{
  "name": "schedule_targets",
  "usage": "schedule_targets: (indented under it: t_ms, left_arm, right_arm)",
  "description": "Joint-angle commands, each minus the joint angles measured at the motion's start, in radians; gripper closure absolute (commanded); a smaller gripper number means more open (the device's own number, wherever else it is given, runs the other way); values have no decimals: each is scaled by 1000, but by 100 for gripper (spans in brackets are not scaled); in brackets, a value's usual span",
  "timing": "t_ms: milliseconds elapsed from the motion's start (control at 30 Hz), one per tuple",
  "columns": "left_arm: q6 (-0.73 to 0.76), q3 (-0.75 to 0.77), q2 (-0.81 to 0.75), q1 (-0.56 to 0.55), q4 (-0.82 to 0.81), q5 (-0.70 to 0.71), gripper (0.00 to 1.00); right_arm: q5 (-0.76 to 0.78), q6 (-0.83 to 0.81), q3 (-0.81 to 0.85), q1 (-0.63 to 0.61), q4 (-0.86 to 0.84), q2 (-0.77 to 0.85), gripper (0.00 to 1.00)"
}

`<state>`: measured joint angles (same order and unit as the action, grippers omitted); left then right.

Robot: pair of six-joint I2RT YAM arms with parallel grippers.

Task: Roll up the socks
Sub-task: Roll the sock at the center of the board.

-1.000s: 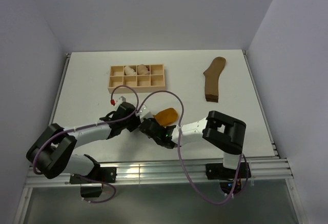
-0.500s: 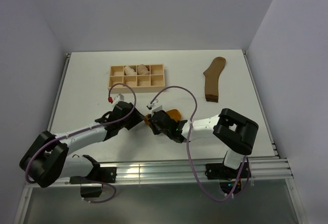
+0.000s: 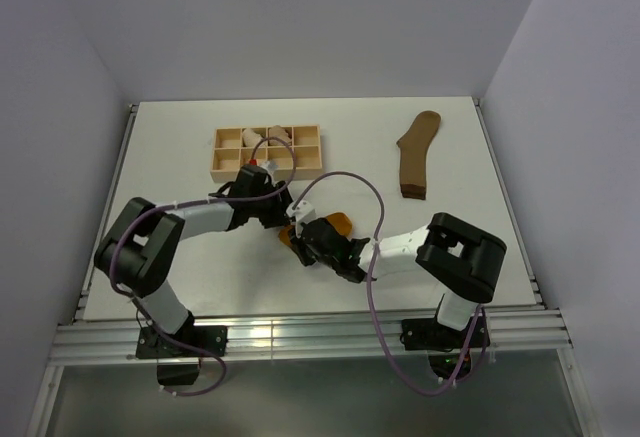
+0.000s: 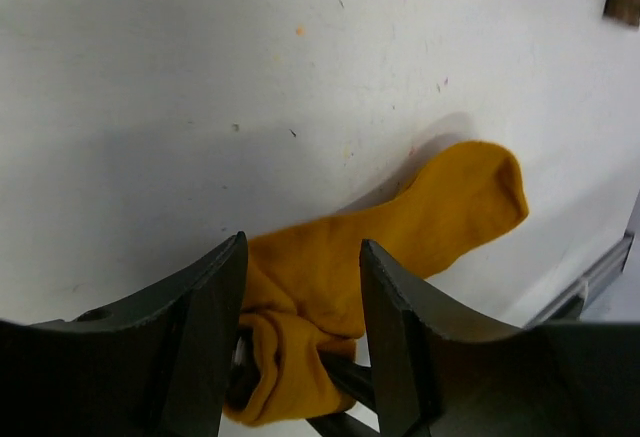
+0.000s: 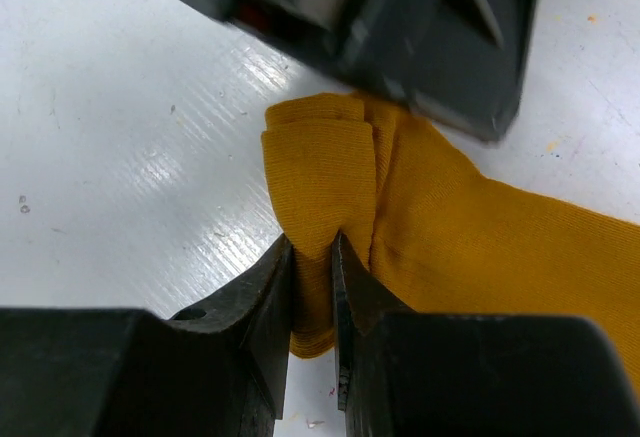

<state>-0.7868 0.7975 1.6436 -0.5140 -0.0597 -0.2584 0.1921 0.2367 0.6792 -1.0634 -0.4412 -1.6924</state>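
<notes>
The mustard-orange sock (image 3: 336,224) lies mid-table with its toe end flat and its near end folded into a thick roll (image 5: 320,172). My right gripper (image 5: 312,242) is shut on the edge of that roll, pinching the fabric between its fingertips; from above it sits at the sock's left end (image 3: 298,235). My left gripper (image 4: 302,247) stands open astride the same rolled end (image 4: 290,357), fabric brushing its left finger (image 4: 215,297). From above the left gripper (image 3: 283,219) meets the right one head-on. The olive-brown sock (image 3: 414,152) lies flat at the far right, untouched.
A wooden compartment tray (image 3: 225,173) sits at the back left, just beyond the left arm, with pale pinkish rolled bundles (image 3: 253,138) in its far cells. Purple cables (image 3: 350,182) loop over both arms. White walls close in the table's sides.
The left arm has swung away from the near edge, and its gripper now comes at the sock from the tray side. The right gripper kept its grip and is holding still.
</notes>
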Motion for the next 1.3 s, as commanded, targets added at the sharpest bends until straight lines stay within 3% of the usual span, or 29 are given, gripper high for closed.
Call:
schedule_targets:
  t_ms: [0, 400, 500, 600, 800, 833, 1000, 1267]
  left_arm:
    - [106, 67, 77, -3, -52, -159, 46]
    - [221, 124, 215, -58, -39, -164, 43]
    - [224, 138, 248, -83, -37, -151, 47]
    - [227, 152, 266, -109, -25, -127, 52]
    - [219, 160, 277, -126, 15, -35, 87]
    - [216, 158, 271, -126, 18, -21, 99]
    - [181, 128, 220, -116, 18, 83, 100]
    - [87, 16, 85, -11, -77, 162, 100]
  right_arm:
    - [-59, -20, -33, -6, 61, -9, 100]
    - [-59, -27, -32, -6, 62, -12, 100]
    - [-51, -25, -30, -7, 62, -13, 100]
    - [-45, -23, -33, -7, 64, -9, 100]
    - [-37, -20, -29, -7, 78, -7, 100]
    - [-37, -17, -27, -7, 79, -6, 100]
    - [-33, -7, -26, -7, 94, 5, 100]
    - [-60, 24, -10, -4, 113, -12, 100]
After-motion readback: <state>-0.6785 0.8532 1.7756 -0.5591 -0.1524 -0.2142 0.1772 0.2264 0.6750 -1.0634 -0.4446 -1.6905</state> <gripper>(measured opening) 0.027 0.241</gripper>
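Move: The orange sock's loose part lies some 8 cm to the left hand's right, about 2 cm back and 3 cm lower. From that hand the rolled end is about 7 cm back and 1 cm right, and the wooden tray 14 cm ahead and 7 cm left. The right hand still pinches the rolled end; the loose part lies about 5 cm ahead and 7 cm right of it. Left hand sweeps 7 cm right, dips, pinches the loose sock, drags it 5 cm left; right keeps its pinch. ##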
